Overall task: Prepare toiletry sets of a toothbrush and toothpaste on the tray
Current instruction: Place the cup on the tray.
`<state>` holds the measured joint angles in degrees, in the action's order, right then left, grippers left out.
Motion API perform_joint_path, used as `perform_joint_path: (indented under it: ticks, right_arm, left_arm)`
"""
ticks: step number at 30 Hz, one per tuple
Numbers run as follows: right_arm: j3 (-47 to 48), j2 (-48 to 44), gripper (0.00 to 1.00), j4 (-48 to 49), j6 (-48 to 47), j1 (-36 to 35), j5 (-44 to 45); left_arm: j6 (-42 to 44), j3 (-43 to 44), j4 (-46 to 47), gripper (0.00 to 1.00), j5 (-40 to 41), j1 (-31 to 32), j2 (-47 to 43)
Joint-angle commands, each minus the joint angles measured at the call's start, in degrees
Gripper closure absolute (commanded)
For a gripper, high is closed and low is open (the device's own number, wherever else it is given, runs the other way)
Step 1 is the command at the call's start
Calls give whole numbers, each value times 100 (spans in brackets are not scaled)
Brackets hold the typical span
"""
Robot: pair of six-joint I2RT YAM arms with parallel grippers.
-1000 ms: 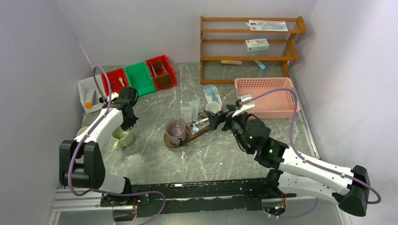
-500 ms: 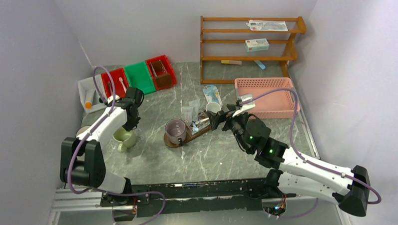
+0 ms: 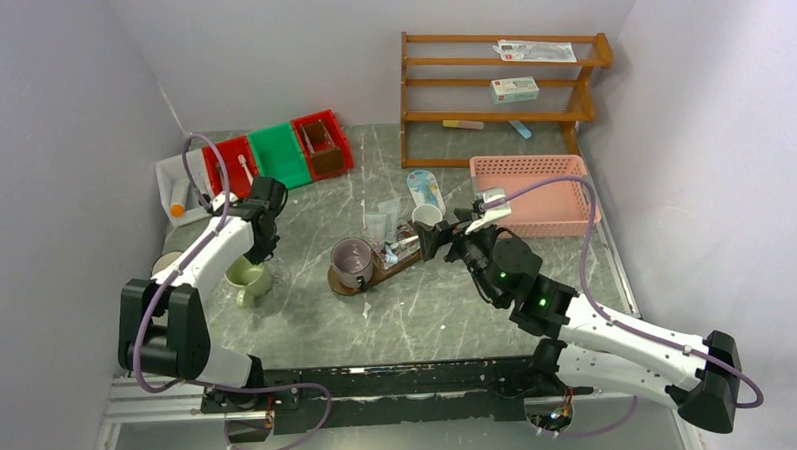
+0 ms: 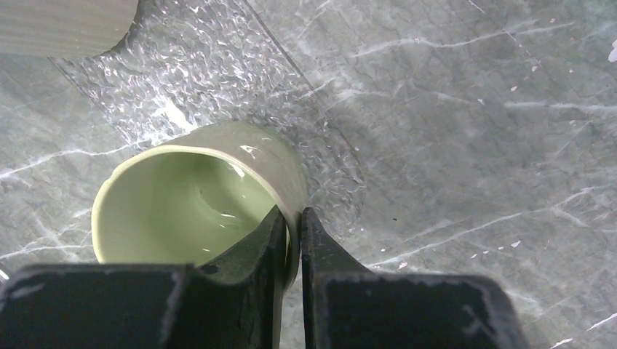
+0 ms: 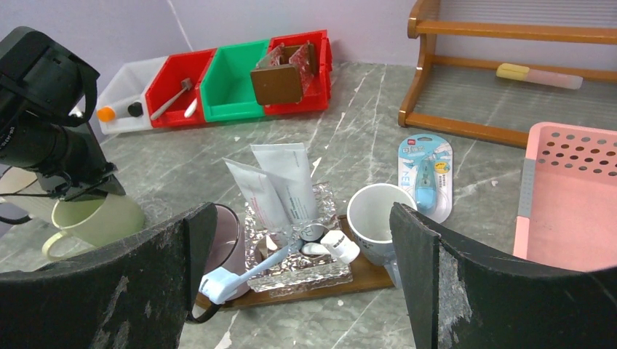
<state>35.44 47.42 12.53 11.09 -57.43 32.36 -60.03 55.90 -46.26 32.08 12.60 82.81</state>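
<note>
A pale green mug point(image 3: 246, 278) point(image 4: 196, 203) stands left of the tray. My left gripper point(image 3: 258, 252) point(image 4: 292, 212) is shut on its rim, one finger inside and one outside the wall. The dark brown tray point(image 3: 391, 268) point(image 5: 364, 280) carries a mauve mug point(image 3: 353, 259) point(image 5: 222, 240), a clear glass holder point(image 5: 298, 254) with two white toothpaste tubes point(image 5: 280, 185) and a pale toothbrush point(image 5: 247, 273), and a white mug point(image 3: 426, 216) point(image 5: 378, 214). My right gripper point(image 3: 430, 239) point(image 5: 302, 211) hangs open just in front of the tray, holding nothing.
Red and green bins point(image 3: 277, 154) and a white bin point(image 3: 180, 183) sit at the back left. A wooden shelf point(image 3: 500, 91) and a pink basket point(image 3: 533, 190) stand at the back right. A blue blister pack point(image 5: 426, 171) lies behind the tray. A ribbed cup point(image 4: 65, 25) stands beside the green mug.
My left wrist has shifted slightly right and the green mug has moved a little with it. The right arm has stayed still.
</note>
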Motion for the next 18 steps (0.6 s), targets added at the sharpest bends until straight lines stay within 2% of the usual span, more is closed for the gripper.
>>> perform_joint_path:
  ticks: [1, 5, 11, 14, 18]
  right_arm:
    - [25, 13, 7, 47, -15, 12, 73]
    - [30, 26, 7, 56, -19, 16, 78]
    - [53, 69, 7, 56, -19, 15, 78]
    - [72, 99, 7, 52, -19, 12, 76]
    - [96, 111, 7, 0, -19, 12, 91]
  left_arm:
    - [-81, -3, 15, 85, 390, 42, -204]
    - [-49, 79, -88, 80, 468, 41, -316]
    - [98, 380, -208, 63, 465, 41, -491]
    - [96, 494, -271, 61, 355, 41, -519]
    - [273, 720, -251, 53, 176, 41, -562]
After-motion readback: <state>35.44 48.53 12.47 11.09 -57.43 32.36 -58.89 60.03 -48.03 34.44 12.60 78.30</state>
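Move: Between the left fingertips is the rim of the green cup, its middle about 3 cm back, 3 cm left and 4 cm below the hand. The white cup stands some 17 cm to the hand's left and 1 cm back; the grey-purple cup about 19 cm right and 2 cm back. The red bin lies roughly 24 cm ahead and 8 cm left. From the idle right hand, the green cup is about 42 cm left, level fore and aft, 24 cm lower. Opening from nearly shut to a bit under half, the left fingers let go of the green cup's rim at its forward right side. The hand then climbs about 4.5 cm off the cup, easing forward by little more than 1 cm late in the rise and tilting some 5 to 10 degrees. ##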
